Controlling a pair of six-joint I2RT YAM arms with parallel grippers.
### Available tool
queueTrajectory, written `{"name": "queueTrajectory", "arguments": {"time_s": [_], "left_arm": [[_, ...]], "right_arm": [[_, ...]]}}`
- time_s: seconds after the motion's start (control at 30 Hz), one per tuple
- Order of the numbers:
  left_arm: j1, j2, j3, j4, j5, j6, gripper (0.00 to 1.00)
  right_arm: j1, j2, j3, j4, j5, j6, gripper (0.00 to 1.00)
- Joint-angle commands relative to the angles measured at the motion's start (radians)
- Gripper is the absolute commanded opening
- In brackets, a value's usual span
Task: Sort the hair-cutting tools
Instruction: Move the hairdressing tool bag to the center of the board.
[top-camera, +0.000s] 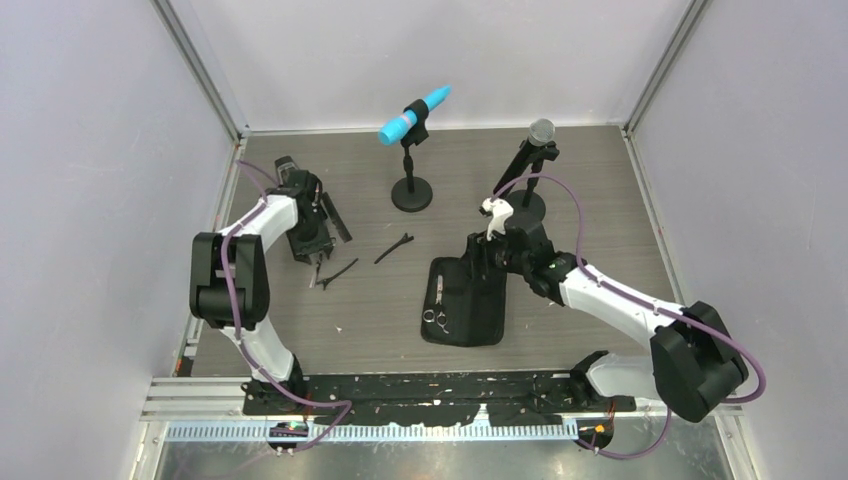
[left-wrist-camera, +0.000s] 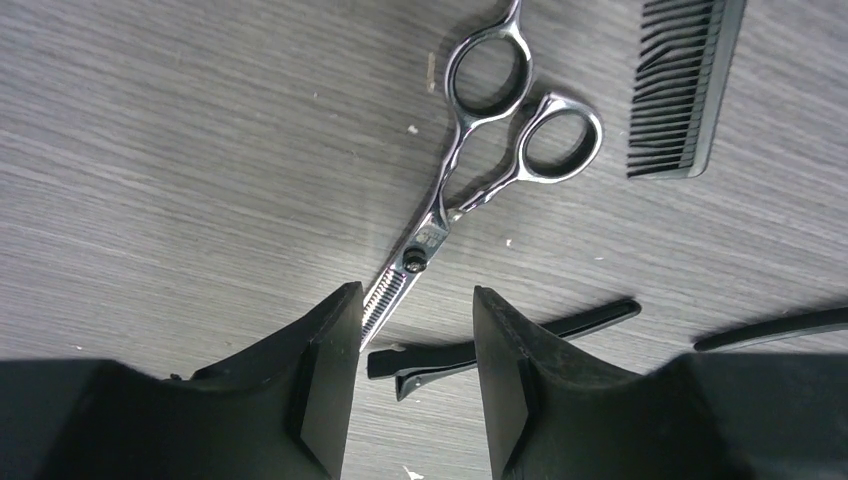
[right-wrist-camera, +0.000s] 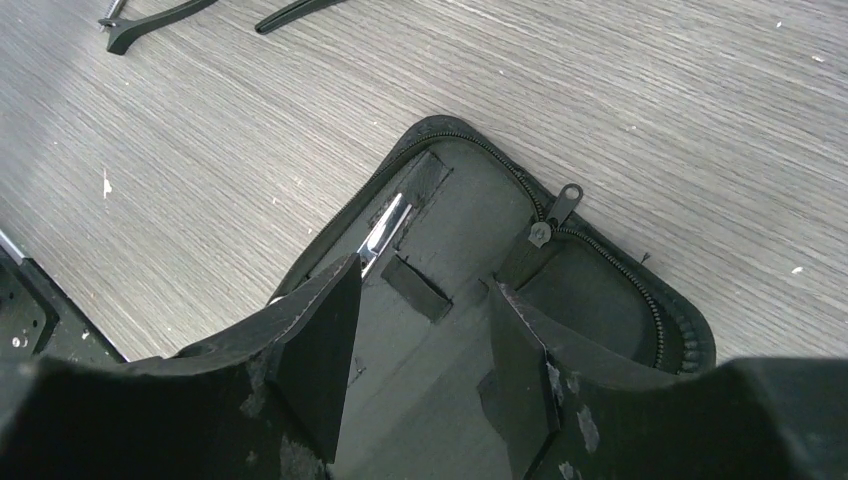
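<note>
In the left wrist view, silver scissors (left-wrist-camera: 470, 190) lie on the table with the blade tip behind my left finger. A black comb (left-wrist-camera: 680, 90) lies at the upper right. One black hair clip (left-wrist-camera: 500, 345) lies on the table under the gap of my open left gripper (left-wrist-camera: 415, 300), and a second clip (left-wrist-camera: 770, 328) lies at the right edge. My right gripper (right-wrist-camera: 425, 275) hangs open over the open black case (right-wrist-camera: 600, 290), with nothing between its fingers. A second pair of scissors (right-wrist-camera: 385, 230) is tucked in the case, also seen from above (top-camera: 436, 305).
A blue microphone (top-camera: 415, 115) on a round-based stand sits at the back centre, and a grey-headed microphone (top-camera: 540, 130) stands just behind my right arm. Grey walls close in the table on three sides. Both clips (top-camera: 338, 273) (top-camera: 394, 248) lie between the arms.
</note>
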Motion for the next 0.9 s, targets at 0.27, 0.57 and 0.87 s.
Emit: {"name": "queueTrajectory", "arguments": {"time_s": [0.27, 0.57, 0.87], "left_arm": [[0.013, -0.121, -0.053, 0.069, 0.116, -0.008, 0.45], [0.155, -0.313, -0.254, 0.386, 0.285, -0.094, 0.59], [0.166, -0.222, -0.292, 0.499, 0.302, -0.194, 0.84]], "right_arm": [[0.005, -0.132, -0.069, 0.079, -0.035, 0.036, 0.59], [0.003, -0.218, -0.139, 0.075, -0.038, 0.050, 0.59], [0.004, -0.298, -0.179, 0.032, -0.026, 0.057, 0.59]]}}
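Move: The loose scissors lie almost under the left gripper, their middle about 3 cm ahead, 1 cm right and 3 cm below. The near hair clip is some 2 cm back and 4 cm right; the comb lies about 11 cm ahead and 6 cm right, roughly level in height with the clip. From the right gripper, the tool bag's middle is some 3 cm back, 3 cm left and 10 cm below; the loose scissors are about 36 cm left and 8 cm ahead. Shift the empty left gripper slightly right, low over the loose scissors, then lift it to finish about 3.5 cm higher and a little forward, swinging the fingertips forward and right by some 25 degrees while opening from half to wide. Meanwhile ease the right gripper back over the tool bag, slightly right and up, its opening unchanged. ##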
